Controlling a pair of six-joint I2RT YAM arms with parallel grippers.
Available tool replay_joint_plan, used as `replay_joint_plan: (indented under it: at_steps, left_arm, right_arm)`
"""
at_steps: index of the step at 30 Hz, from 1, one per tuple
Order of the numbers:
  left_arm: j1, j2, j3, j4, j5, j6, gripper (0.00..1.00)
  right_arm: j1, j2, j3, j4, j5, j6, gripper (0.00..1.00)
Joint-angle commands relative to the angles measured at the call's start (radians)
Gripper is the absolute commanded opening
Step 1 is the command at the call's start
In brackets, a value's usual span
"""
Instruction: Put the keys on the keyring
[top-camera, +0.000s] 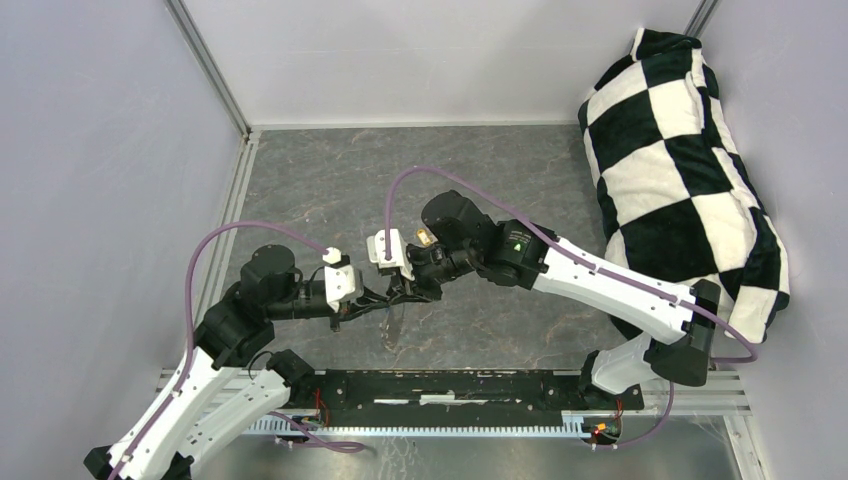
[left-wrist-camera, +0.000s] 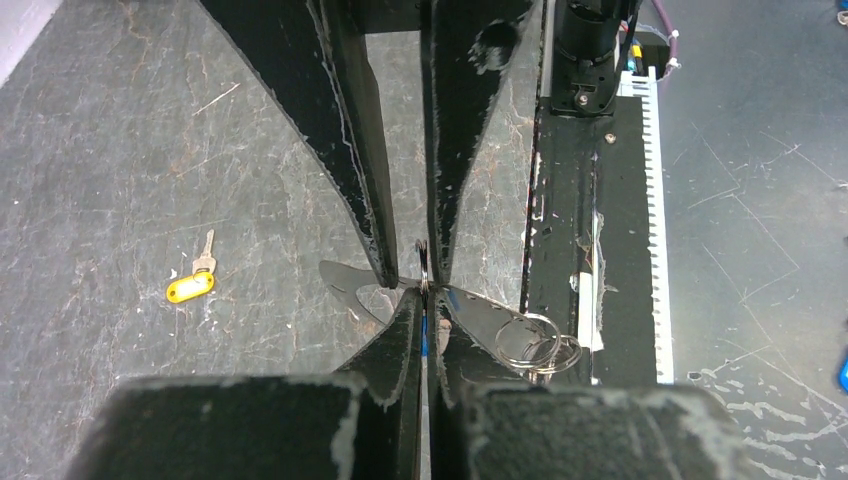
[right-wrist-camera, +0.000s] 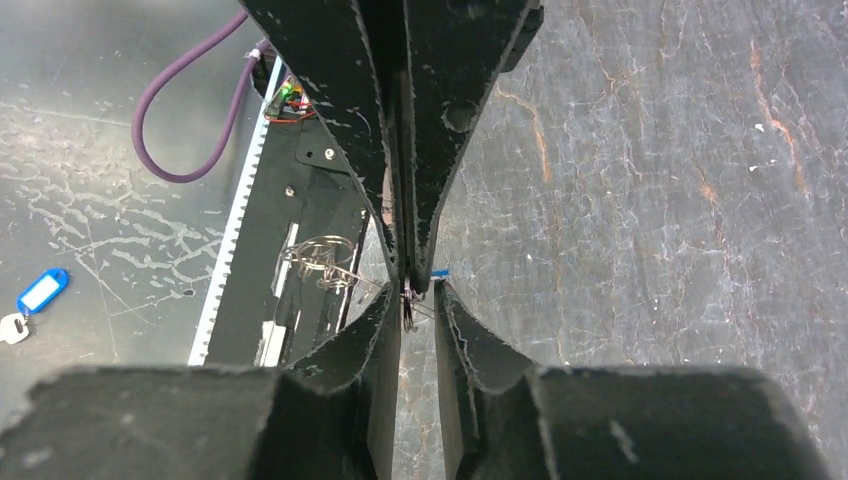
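Observation:
My left gripper is shut on the keyring, a grey-silver curved band with small wire rings at one end. In the top view the band hangs below both grippers, which meet tip to tip at the table's middle. My right gripper faces the left one; its jaws stand slightly apart with a thin ring edge beside its left finger. The yellow-headed key lies on the table behind the grippers. The blue-headed key lies beyond the black rail.
A black-and-white checkered cushion fills the right side. A black rail with a white toothed strip runs along the near edge. Grey walls close off the left and the back. Purple cables loop over both arms.

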Motion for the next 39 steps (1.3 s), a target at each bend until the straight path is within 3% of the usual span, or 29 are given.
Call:
replay_joint_plan:
  at_steps: [1, 5, 7, 12, 20, 31, 39]
  left_arm:
    - [-0.002, -0.009, 0.047, 0.057, 0.034, 0.018, 0.02]
    - [-0.002, -0.013, 0.04, 0.054, 0.036, 0.018, 0.02]
    - [-0.002, -0.013, 0.035, 0.054, 0.041, 0.022, 0.02]
    - [-0.002, -0.008, 0.033, 0.059, 0.044, 0.024, 0.02]
    - [-0.002, -0.014, 0.028, 0.068, 0.038, 0.018, 0.02]
    - [-0.002, -0.018, 0.034, 0.062, 0.033, 0.017, 0.02]
    - [-0.002, -0.019, 0.031, 0.061, 0.037, 0.012, 0.02]
  right_arm:
    - [-0.009, -0.005, -0.01, 0.057, -0.033, -0.003, 0.2]
    - [-0.01, -0.039, -0.047, 0.14, -0.056, 0.023, 0.08]
    - [-0.01, -0.059, -0.073, 0.182, -0.061, 0.044, 0.07]
    - [-0.01, -0.074, -0.09, 0.221, -0.07, 0.07, 0.22]
    - [-0.01, -0.071, -0.096, 0.218, -0.089, 0.069, 0.1]
    - [-0.013, -0.054, -0.042, 0.099, -0.05, 0.013, 0.17]
    - [-0.015, -0.089, -0.08, 0.204, -0.057, 0.047, 0.02]
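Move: The thin edge-on ring of the keyring, held upright in the left fingertips, is only about 1 cm left of and 1 cm below the right hand, already between its slightly open fingers. From the left hand that ring edge is about 1 cm to the right and 1 cm up; the blue tag hangs some 4 cm below, and the yellow-tagged key lies on the table about 20 cm ahead, 8 cm right and 26 cm below. The right hand dips slightly and nearly shuts its fingers around the ring edge, reopens them a little as it rises about 1.5 cm with the fingertips tilting up some 5 degrees, then sinks back about 1 cm and closes almost fully, pinching the upright ring right beside the left fingertips. All the while the left hand stays in place with its fingers shut, keeping hold of the keyring as the other hand works against it. ##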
